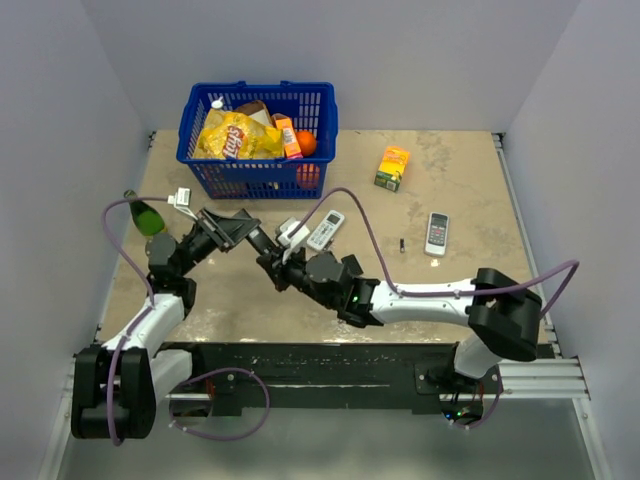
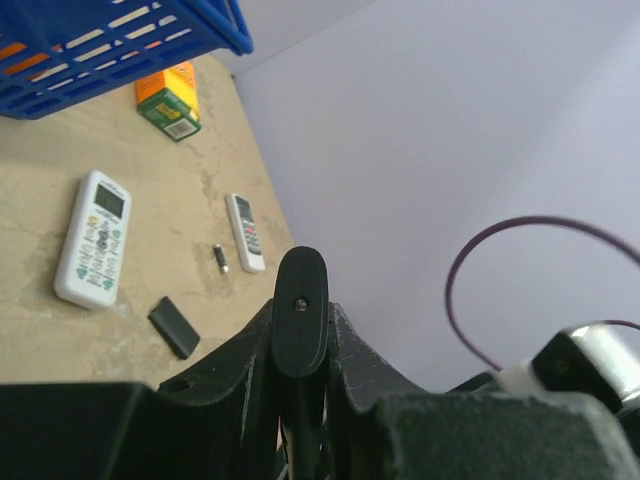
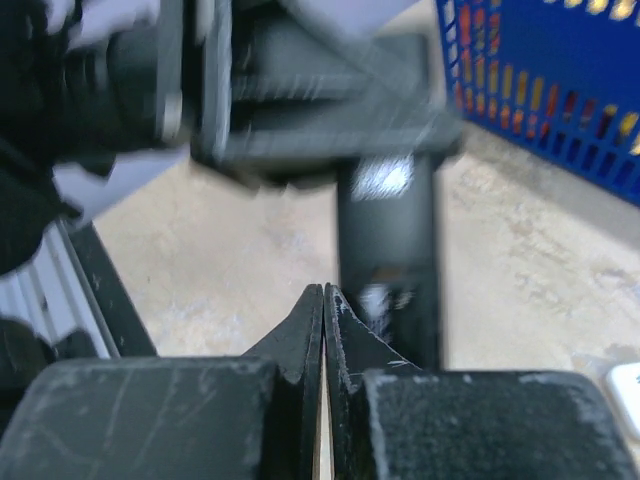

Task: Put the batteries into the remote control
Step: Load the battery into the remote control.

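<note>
My left gripper [image 1: 243,231] [image 2: 301,330] is shut on the black remote control [image 1: 258,240], held above the table. The remote's rounded end [image 2: 300,290] sticks up between the fingers. In the right wrist view the remote [image 3: 388,250] is a dark upright bar with a blurred glint on it, just right of my right gripper [image 3: 323,292]. That gripper [image 1: 270,262] is shut with nothing between its fingers, close beside the remote. One battery [image 1: 401,244] [image 2: 221,258] lies on the table. A flat dark cover piece [image 2: 174,326] lies nearer the left gripper.
Two white remotes lie on the table. A blue basket [image 1: 258,165] of groceries stands at the back left. A juice box [image 1: 392,167] and a green bottle [image 1: 148,215] are also here.
</note>
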Robot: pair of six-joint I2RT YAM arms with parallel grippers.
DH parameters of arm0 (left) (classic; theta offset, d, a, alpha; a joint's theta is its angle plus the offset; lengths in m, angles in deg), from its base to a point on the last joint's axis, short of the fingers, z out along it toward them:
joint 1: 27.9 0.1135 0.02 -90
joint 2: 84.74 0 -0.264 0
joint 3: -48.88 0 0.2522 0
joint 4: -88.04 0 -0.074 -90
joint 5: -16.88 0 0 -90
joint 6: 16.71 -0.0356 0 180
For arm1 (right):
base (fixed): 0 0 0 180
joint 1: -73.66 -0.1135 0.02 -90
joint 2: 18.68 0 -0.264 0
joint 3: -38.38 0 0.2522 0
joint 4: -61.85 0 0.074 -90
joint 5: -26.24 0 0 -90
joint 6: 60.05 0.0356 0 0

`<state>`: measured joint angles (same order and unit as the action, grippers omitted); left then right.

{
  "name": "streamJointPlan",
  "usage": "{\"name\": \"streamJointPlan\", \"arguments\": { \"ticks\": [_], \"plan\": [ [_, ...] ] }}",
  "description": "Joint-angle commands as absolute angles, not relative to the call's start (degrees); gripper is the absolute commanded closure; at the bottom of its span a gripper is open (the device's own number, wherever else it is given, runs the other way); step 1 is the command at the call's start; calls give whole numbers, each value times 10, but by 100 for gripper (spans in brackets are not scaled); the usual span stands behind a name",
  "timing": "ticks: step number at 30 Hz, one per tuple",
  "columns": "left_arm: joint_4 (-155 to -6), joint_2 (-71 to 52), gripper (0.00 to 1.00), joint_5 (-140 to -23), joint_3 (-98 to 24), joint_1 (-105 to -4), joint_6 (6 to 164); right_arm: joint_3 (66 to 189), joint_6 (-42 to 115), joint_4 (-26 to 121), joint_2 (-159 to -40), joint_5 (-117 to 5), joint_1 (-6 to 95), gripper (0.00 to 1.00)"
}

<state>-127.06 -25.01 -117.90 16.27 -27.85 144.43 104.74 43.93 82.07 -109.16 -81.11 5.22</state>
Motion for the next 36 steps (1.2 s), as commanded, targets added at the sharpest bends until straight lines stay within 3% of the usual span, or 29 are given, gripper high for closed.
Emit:
{"name": "streamJointPlan", "arguments": {
  "ticks": [1,8,14,18,24,36],
  "plan": [
    [-1391,-284,100,-1175,127,-279,1564,998,386,742,-1148,-873,21,100],
    [-1359,-293,100,-1186,111,-280,1542,969,394,796,-1146,-866,13,100],
    [-1203,-288,100,-1181,89,-279,1345,1002,395,744,-1069,-812,12,98],
    [-1185,-265,100,-1188,85,-279,1299,1025,389,673,-1027,-767,13,84],
    [-1143,-267,100,-1208,57,-279,1251,1050,405,572,-951,-740,20,54],
    [-1198,-278,100,-1296,44,-309,1232,1063,480,571,-904,-566,151,24]
  ]
}}
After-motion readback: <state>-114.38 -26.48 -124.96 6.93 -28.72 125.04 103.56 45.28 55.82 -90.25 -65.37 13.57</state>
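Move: The black remote is still held in the left fingers, its open battery bay about 6 cm back and 4 cm right of the left hand, a couple lower. The bay lies right at the right hand's shut fingertips, scarcely 1 cm ahead and 1 cm left, at the same height. On the table some 19 cm below the right hand, the battery cover lies about 22 cm right and 6 cm ahead; the white remote is some 15 cm right and 18 cm ahead. The remote's battery bay is left by the right hand's shut fingertips, which come off it in a fast plunge of about 15 cm, also slightly back and right. The right hand climbs again and swings right and forward, opening wide, to finish clear of the bay. The left hand keeps its grip, bobs up about 5 cm and partly down again, and rolls its left side upward. ##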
